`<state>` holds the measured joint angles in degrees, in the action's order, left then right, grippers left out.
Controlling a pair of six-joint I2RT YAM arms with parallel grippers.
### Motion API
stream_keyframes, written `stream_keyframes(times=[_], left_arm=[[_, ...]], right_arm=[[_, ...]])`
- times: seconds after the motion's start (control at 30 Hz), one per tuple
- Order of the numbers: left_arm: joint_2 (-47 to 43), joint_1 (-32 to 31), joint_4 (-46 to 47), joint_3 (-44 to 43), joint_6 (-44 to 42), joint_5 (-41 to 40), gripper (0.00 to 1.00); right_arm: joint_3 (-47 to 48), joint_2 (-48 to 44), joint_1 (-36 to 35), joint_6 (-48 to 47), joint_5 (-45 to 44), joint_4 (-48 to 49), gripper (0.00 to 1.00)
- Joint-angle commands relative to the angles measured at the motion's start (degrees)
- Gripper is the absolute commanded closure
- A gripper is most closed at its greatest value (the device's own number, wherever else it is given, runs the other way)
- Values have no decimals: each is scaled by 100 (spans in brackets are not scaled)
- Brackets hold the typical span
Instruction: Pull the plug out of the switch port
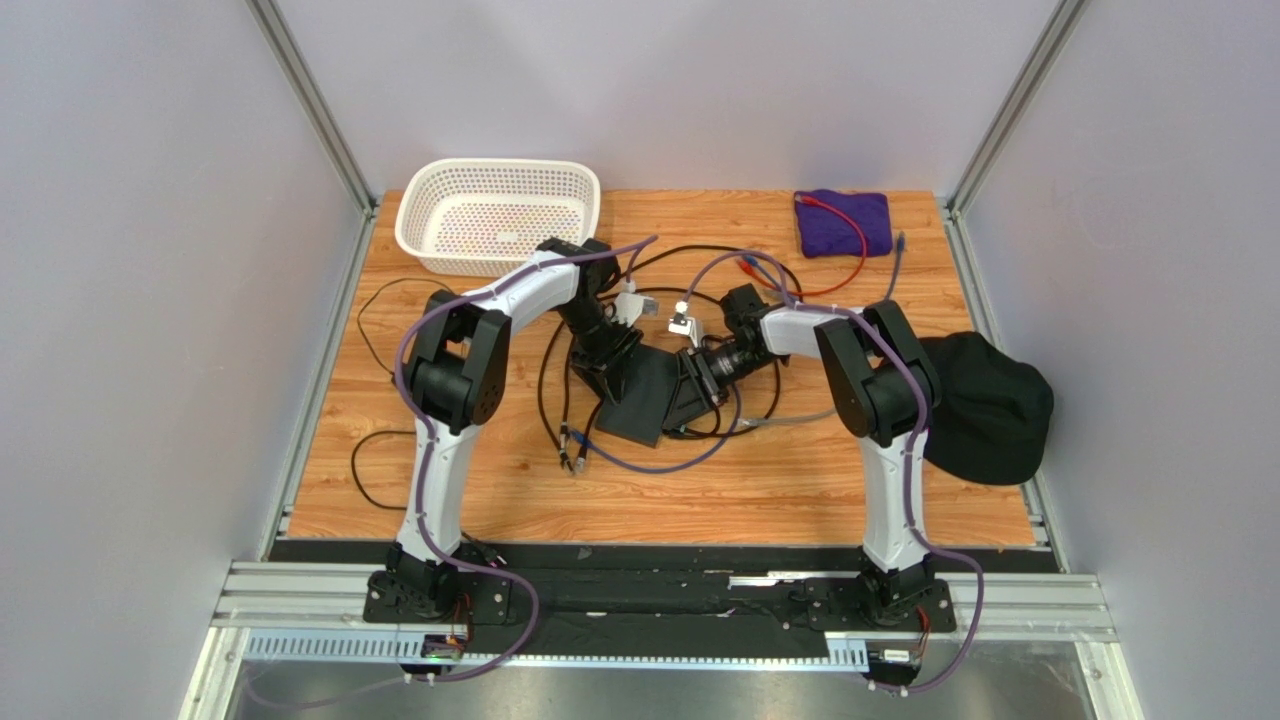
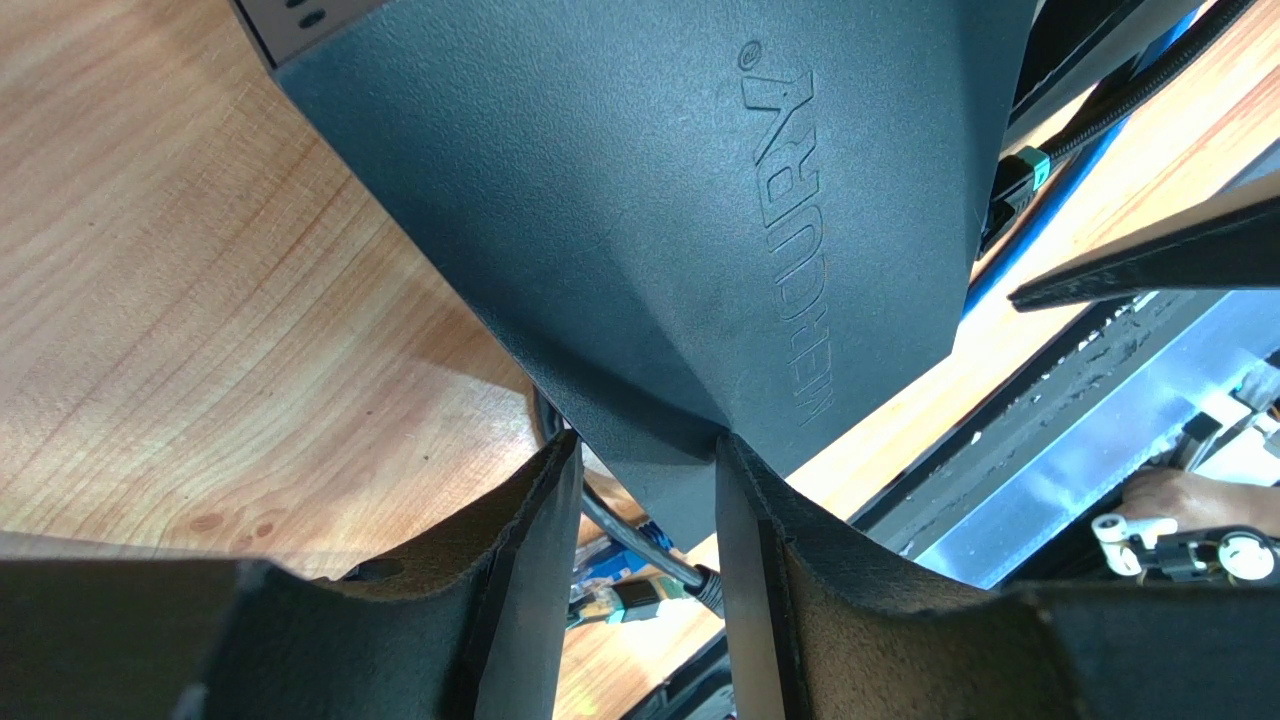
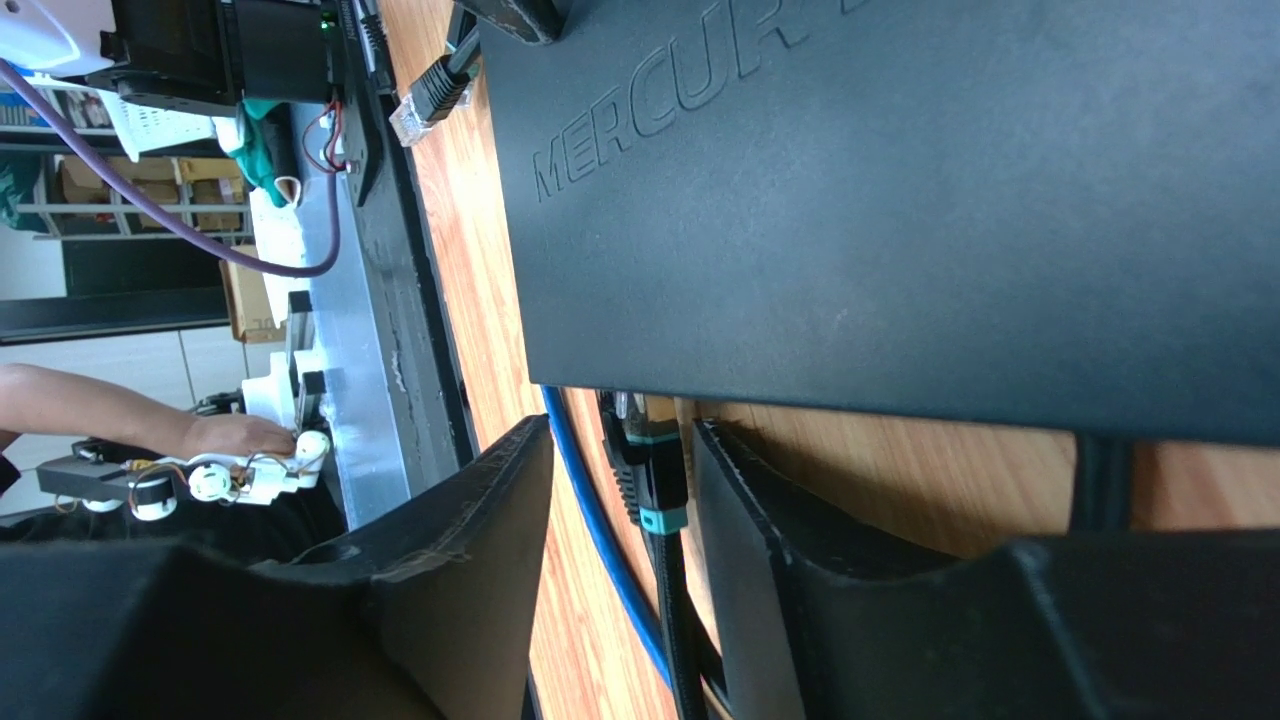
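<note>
The switch (image 1: 643, 402) is a flat matte-black box lying at the table's middle between both arms. In the left wrist view one corner of the switch (image 2: 661, 225) sits pinched between my left gripper's (image 2: 649, 450) fingers. From the top view the left gripper (image 1: 609, 360) is at its far-left corner. A black plug with a teal band (image 3: 657, 473) sits in the switch's edge (image 3: 902, 195), with a blue cable (image 3: 594, 525) beside it. My right gripper (image 3: 619, 435) straddles both, and a gap shows on the blue cable's side. In the top view the right gripper (image 1: 703, 375) is at the switch's right edge.
A white basket (image 1: 496, 215) stands at the back left, and a purple cloth (image 1: 842, 221) with a red cable lies at the back right. A black cap (image 1: 984, 405) rests at the right edge. Black and purple cables loop around the switch. A loose black plug (image 3: 428, 90) lies near its corner.
</note>
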<state>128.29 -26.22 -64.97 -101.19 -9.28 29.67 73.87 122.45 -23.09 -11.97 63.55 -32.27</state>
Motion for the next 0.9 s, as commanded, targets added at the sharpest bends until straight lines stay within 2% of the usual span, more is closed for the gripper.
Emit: stream_keyframes(times=[0.0,0.17,0.33,0.43,0.73,0.87], left_arm=[[346,-50,107,187,-127,-541,53],[346,-50,107,187,-144,-541,53],[328,-50,107,187,-153,-541,53],[320,-50,107,196,-153,-550,53],[311,-50,107,213,-188,-559,53],[319,-50,107,213,-206,-576,54]], right_arm=[[-4,279,-125,-280,-686,107,59],[75,402,-134,-192,-756,81,66],[172,499,-125,-122,-739,28,68],[242,578,-125,-78,-756,-16,72],[575,920,-38,230,-959,-235,96],[682,1052,-11,318,-1168,-350,100]])
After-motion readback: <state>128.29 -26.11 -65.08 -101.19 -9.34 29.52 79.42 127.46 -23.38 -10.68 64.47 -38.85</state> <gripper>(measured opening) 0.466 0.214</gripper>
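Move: The black plug in the switch port already sits between the open right fingertips, level with them and about 1 cm lower. From the right hand, the switch's middle is about 4 cm ahead and 4 cm left; a loose blue plug lies roughly 12 cm left and 1 cm back, slightly lower. From the left hand, already at the switch's left edge, the black plug is some 3 cm back and 8 cm right, slightly lower. Sinking half a centimetre, the right fingers close on the black plug and roll some 5 degrees, far side down. ##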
